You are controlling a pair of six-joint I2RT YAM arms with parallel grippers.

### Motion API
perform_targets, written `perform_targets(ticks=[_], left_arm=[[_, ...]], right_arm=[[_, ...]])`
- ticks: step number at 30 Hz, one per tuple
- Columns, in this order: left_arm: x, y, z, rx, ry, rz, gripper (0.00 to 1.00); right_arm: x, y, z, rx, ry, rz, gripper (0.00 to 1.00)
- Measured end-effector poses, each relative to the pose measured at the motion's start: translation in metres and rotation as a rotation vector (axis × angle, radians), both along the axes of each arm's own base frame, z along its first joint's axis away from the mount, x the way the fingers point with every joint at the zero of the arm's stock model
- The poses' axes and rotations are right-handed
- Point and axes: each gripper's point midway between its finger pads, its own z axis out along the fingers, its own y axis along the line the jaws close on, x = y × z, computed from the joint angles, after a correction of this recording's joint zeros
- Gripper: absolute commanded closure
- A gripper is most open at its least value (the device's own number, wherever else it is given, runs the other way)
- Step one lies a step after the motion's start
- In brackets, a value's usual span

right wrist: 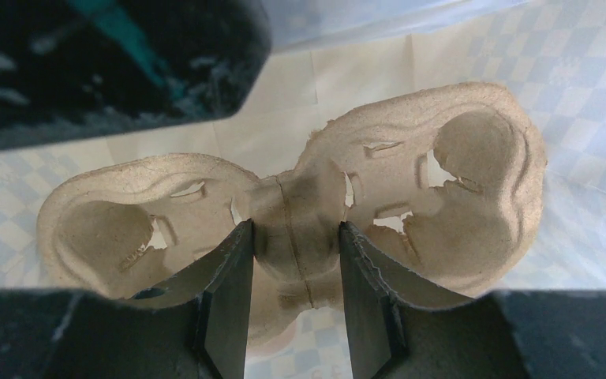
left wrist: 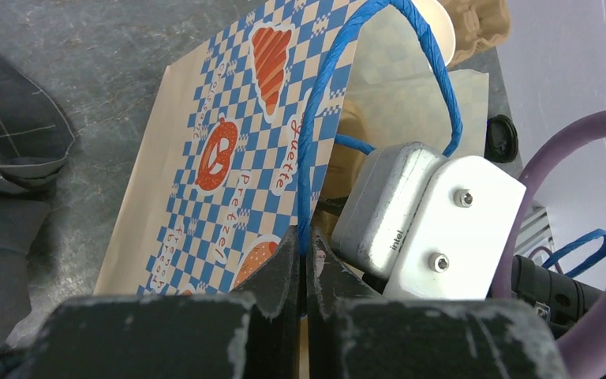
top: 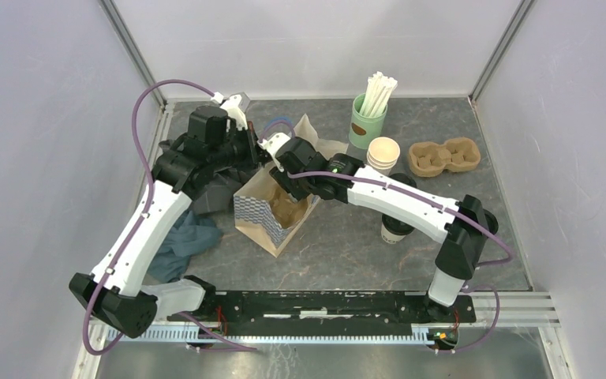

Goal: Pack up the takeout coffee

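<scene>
A white takeout coffee cup [top: 395,230] with a black lid stands on the table, partly under my right arm. A second black lid [top: 403,182] shows just behind that arm. The blue-checked paper bag [top: 262,217] stands open at the centre. My left gripper [left wrist: 306,246] is shut on the bag's blue rope handle [left wrist: 321,95] and holds it up. My right gripper [right wrist: 292,237] reaches down inside the bag, shut on the middle ridge of a brown pulp cup carrier [right wrist: 473,158]. The carrier lies level over the bag's floor.
A second pulp carrier [top: 444,156] lies at the back right. A stack of lidless paper cups [top: 383,154] and a green cup of white straws [top: 368,118] stand behind the bag. A dark cloth [top: 183,241] lies left of the bag.
</scene>
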Motion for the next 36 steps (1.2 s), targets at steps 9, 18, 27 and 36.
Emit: perform_targets(ticks=[9,18,27,36], left_arm=[[0.005,0.005,-0.003,0.018,-0.007,0.033,0.98],[0.007,0.006,-0.003,0.02,-0.012,0.039,0.98],[0.003,-0.003,-0.003,-0.007,0.001,-0.011,0.98],[-0.008,-0.015,0.012,-0.064,-0.103,-0.125,0.98]], right_arm=[[0.005,0.007,0.004,-0.004,-0.025,0.029,0.2],[0.006,0.0,0.053,0.016,-0.031,0.012,0.15],[-0.019,-0.021,0.151,0.266,-0.061,-0.039,0.12],[-0.006,-0.138,0.189,0.436,-0.189,-0.323,0.06]])
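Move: The right hand is down inside the open bag, its fingers on the middle of the cup carrier, whose centre lies about 2 cm below them. The two lidded cups stand outside the bag to the right: the nearer some 29 cm right and 6 cm back, the farther about 30 cm right and 3 cm ahead. From the left hand, pinching the blue bag handle, the carrier is about 12 cm below, 4 cm right and 2 cm back. Open the right gripper from half to nearly wide to let go of the cup carrier, then draw it up some 20 cm out of the bag and swing it about 14 cm right towards the lidded cups, rolling its left side up and turning clockwise. Keep the left fingers pinched on the blue handle, holding nearly still, then easing about 2 cm right, with a little lift and pull back. ##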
